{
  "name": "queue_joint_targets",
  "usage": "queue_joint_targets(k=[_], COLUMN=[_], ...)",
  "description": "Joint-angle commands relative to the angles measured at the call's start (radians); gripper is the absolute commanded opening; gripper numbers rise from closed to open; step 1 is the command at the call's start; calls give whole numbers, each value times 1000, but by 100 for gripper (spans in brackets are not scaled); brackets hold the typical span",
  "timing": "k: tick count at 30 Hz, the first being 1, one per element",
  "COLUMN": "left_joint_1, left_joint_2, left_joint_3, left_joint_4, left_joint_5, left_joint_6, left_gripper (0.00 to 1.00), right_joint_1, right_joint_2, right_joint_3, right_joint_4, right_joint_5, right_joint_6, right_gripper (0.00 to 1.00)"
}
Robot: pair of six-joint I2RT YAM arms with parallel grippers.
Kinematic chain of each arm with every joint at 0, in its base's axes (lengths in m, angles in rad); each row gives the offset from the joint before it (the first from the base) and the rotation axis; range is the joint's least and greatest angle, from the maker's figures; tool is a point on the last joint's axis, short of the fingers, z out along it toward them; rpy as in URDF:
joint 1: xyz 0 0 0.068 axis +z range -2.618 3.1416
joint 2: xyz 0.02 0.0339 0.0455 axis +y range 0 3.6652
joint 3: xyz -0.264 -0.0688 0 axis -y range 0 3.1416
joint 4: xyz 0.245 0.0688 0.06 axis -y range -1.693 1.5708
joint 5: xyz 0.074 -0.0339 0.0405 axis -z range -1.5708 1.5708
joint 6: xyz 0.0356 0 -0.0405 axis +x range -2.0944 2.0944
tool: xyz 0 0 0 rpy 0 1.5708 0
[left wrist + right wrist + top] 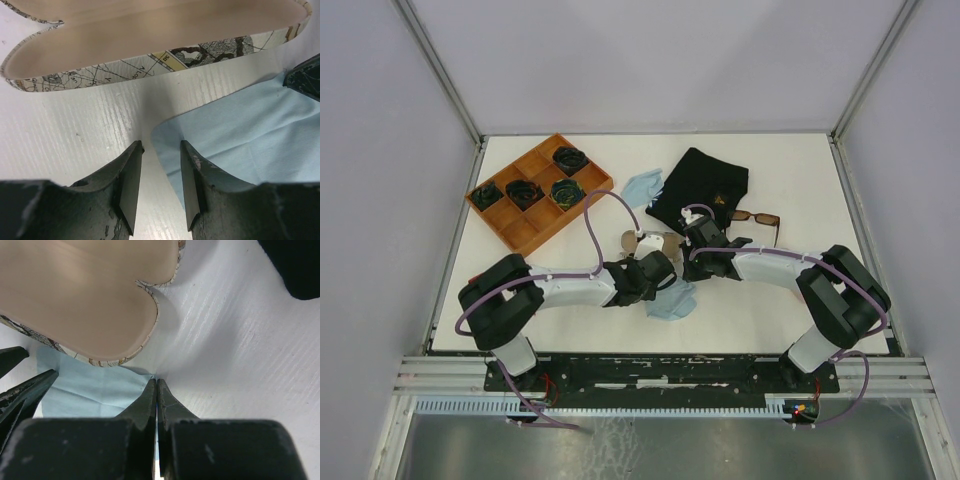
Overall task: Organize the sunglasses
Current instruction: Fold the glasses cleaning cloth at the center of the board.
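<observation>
The brown-lensed sunglasses (756,217) lie on the table right of centre, by the black pouch and apart from both grippers. A map-patterned glasses case (645,240) (150,65) (75,300) lies open and empty. In front of it a light blue cloth (672,302) (250,130) (90,385) is spread flat. My left gripper (662,278) (161,143) is open low over the table, and the cloth's near corner lies between its fingers. My right gripper (688,268) (157,380) is shut, tips at the cloth's other corner. Whether it pinches the cloth is unclear.
A wooden compartment tray (510,225) with dark bundles in several cells stands at the back left. A black pouch (705,180) (300,265) lies behind the right gripper, and a second blue cloth (642,186) sits beside it.
</observation>
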Motion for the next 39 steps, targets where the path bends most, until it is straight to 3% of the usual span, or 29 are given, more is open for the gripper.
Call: queue_joint_targets(k=[1,21,26,34,39], left_joint_1=[-2,-64,-64,-53,-35], left_joint_2=[18,101,108,99,40], left_joint_3=[18,-20,-26,-12,-40], left_joint_4=[-34,-8,8,47,114], left_joint_5=[-43,-2,0,-2,-8], left_joint_6=[18,-22,-17,9,39], left_gripper=[45,37,29,3,3], right_joint_1=[-9,-9,-11,-11,-11], right_joint_2=[-9,-18,-28,-62,-123], right_joint_3=[-6,-14,-15,-33,-76], right_joint_4=[-11,-18,-26,12,82], right_joint_5=[12,24,24,-5,-41], right_joint_6=[-22,-23,-27,-33,-51], right_gripper=[0,0,0,0,0])
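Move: The light-blue cloth's left far corner lies practically between the left gripper's half-open fingertips, at most 1 cm ahead of the hand point and about 1 cm below it. The opened sunglasses case is about 8 cm ahead and 1 cm right, roughly level in height. The right gripper, some 7 cm right and 3 cm ahead, already holds the cloth's right far corner about 1 cm under its hand point; from it the left corner is 7 cm left and 3 cm back. Slide the left gripper about 2 cm to the right, low over the board, along the cloth's far edge towards the right gripper, then shut the half-open fingers and pinch the cloth's left far corner. Keep the right gripper closed on its corner, holding still until the left fingers are nearly shut, then ease it about 1 cm back and to the right. ##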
